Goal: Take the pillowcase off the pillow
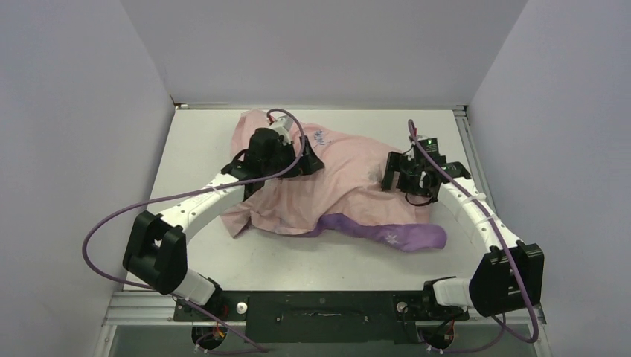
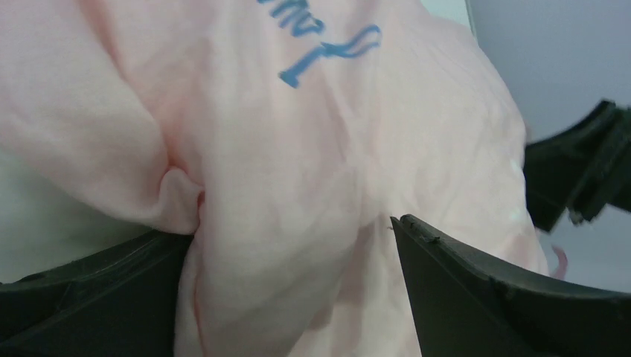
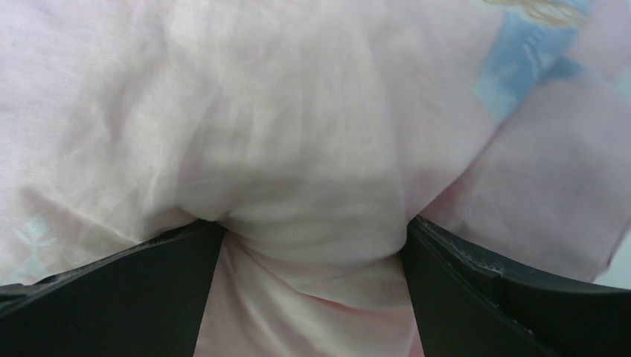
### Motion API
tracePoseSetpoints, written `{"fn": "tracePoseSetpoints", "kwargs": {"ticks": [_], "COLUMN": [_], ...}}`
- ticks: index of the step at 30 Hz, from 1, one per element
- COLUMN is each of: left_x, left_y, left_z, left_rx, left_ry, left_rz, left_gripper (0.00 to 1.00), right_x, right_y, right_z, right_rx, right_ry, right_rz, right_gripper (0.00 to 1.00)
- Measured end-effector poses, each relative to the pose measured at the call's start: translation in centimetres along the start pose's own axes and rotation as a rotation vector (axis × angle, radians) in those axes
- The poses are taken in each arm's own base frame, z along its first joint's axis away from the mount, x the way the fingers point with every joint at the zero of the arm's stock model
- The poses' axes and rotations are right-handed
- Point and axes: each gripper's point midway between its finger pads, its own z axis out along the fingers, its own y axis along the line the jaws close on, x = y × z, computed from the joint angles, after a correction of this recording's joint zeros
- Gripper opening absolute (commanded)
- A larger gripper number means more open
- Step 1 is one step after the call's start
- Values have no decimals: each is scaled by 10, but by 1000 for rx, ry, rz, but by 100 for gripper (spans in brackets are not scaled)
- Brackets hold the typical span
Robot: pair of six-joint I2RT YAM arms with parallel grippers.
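Observation:
The pillowcase (image 1: pixel 350 186) lies heaped at mid-table, mostly showing its pale pink inside, with a purple snowflake part (image 1: pixel 398 236) at the front right. The pillow is hidden under the cloth; only its bulk shows. My left gripper (image 1: pixel 311 161) sits on the heap's back left, its jaws open round a thick pink fold (image 2: pixel 283 245). My right gripper (image 1: pixel 392 180) is on the heap's right side, its jaws open round a plump bulge of pink cloth (image 3: pixel 312 230). Blue lettering (image 2: pixel 327 44) shows on the cloth in the left wrist view.
The white tabletop (image 1: pixel 201 141) is walled in by grey panels at the left, back and right. The arm bases stand on a black rail (image 1: pixel 320 309) at the near edge. Purple cables loop beside both arms.

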Motion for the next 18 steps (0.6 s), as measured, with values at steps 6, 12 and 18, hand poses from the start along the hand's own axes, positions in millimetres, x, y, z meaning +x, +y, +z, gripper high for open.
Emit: {"fn": "tracePoseSetpoints", "kwargs": {"ticks": [6, 12, 18], "left_x": [38, 71, 50], "left_y": [-63, -95, -89], "left_z": [4, -14, -51], "left_rx": [138, 216, 144], "left_ry": [87, 196, 127], "left_rz": [29, 44, 102], "left_gripper": [96, 96, 96], "right_x": [-64, -106, -114], "right_y": [-35, -25, -8], "right_z": [-11, -34, -66], "right_rx": [128, 125, 75], "right_ry": [-162, -300, -389], "right_rz": [18, -39, -96], "right_gripper": [90, 90, 90]}}
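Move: Under and between the left hand's open fingers lies bunched pink pillowcase. The pillowcase's middle is about 7 cm back and 5 cm right of that hand, roughly 4 cm lower. The blue writing is some 6 cm ahead and 2 cm to its right. From the right hand, the middle is about 16 cm left, 3 cm back and 3 cm below, and the purple strip's middle about 19 cm back and 3 cm left. Sweeping the cloth round between them, the left hand drags it back and right by about 8 cm each way, while the right pushes forward about 7 cm and 5 cm right. The left then lifts clear, easing back left. The right rises some 10 cm off the cloth, its fingers swinging forward some 20 degrees. Both grippers stay wide open. ##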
